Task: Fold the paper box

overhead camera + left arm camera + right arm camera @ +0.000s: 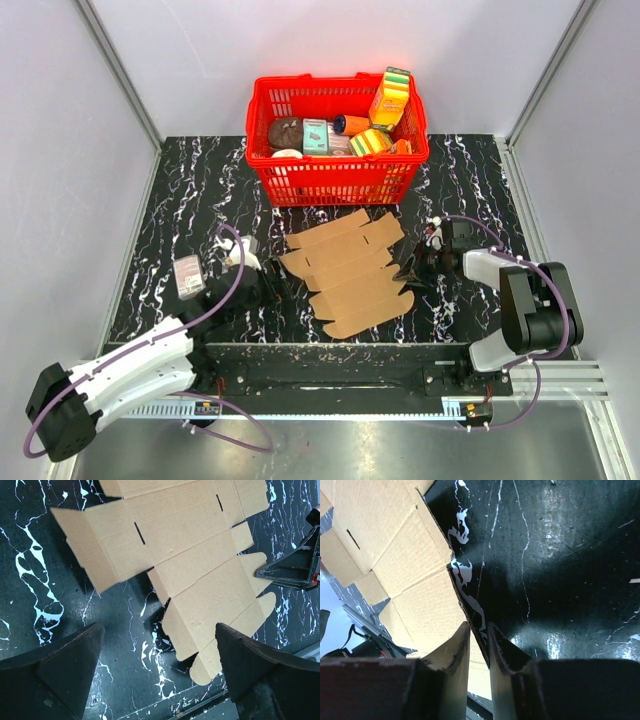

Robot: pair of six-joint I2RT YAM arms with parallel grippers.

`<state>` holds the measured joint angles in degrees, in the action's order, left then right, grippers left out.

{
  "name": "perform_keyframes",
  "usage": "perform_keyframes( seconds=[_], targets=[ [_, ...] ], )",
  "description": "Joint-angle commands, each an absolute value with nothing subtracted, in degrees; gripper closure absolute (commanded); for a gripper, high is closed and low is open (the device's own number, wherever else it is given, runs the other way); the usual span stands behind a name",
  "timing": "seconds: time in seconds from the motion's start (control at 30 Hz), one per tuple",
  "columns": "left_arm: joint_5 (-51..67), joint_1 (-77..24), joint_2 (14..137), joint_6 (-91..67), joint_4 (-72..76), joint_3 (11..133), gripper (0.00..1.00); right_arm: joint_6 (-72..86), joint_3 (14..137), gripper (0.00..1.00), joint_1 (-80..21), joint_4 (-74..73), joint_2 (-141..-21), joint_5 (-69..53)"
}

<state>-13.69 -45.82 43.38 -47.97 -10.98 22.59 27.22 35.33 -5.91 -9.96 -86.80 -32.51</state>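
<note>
The paper box lies flat and unfolded in the middle of the table, a brown die-cut sheet with flaps and slots. In the left wrist view the paper box fills the upper half. My left gripper stands wide open at the sheet's left side, and my left gripper has nothing between its fingers. My right gripper is at the sheet's right edge. In the right wrist view my right gripper has its fingers drawn close around the edge of the paper box, with a thin gap still showing.
A red plastic basket full of colourful packages stands just behind the sheet. A black rail runs along the table's near edge. Grey walls close in the left and right sides. The right gripper shows at the right of the left wrist view.
</note>
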Motion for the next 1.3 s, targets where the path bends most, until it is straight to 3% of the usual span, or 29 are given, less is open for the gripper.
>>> perform_keyframes(
  seconds=[0.0,0.23,0.57,0.77,0.9,1.27],
  targets=[
    [-13.1,-46.05,42.01,-48.34,-8.79,22.06,0.01,27.59,34.72,0.78,-6.5,-7.91,-84.38,-32.7],
    [-13.45,-46.14,39.82,-48.52,-10.63,22.23,0.01,33.92,28.84,0.95,-7.21,-6.77,-74.46,-31.47],
    [-16.43,-46.05,37.18,-49.39,-15.12,23.29,0.01,54.22,17.67,1.0,-12.73,-10.36,-41.88,-21.28],
    [-16.26,-46.14,38.84,-49.83,-15.03,23.64,0.01,62.39,15.38,1.0,-16.26,-18.54,-29.37,-12.14],
    [-16.43,-46.23,39.55,-49.92,-14.76,23.99,0.01,61.62,15.81,1.0,-16.78,-19.51,-30.23,-10.9],
    [-16.96,-46.49,40.69,-49.66,-14.33,23.82,0.01,52.38,21.36,1.0,-22.14,-14.51,-46.84,-1.07]
  ],
)
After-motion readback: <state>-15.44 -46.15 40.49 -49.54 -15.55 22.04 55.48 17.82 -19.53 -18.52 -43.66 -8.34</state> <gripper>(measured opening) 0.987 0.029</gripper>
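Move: The right hand's fingers straddle the outer edge of the paper box's right side flap, which is practically at the hand point and still loosely between the tips. The far right tab stands some 10 cm farther out and 2 cm left of that flap; the near right tab, about 6 cm back and 1 cm right of it. The same flap lies roughly 26 cm to the right of the left hand, 4 cm ahead and 9 cm lower. Backward and upward goes the right hand once its fingers have shut and pinched the paper box's right side flap: about 6 cm back towards the robot and some 9 cm up, swinging clockwise by over 20 degrees. It then sinks roughly 5 cm towards the table, keeping its pinch on the flap. ##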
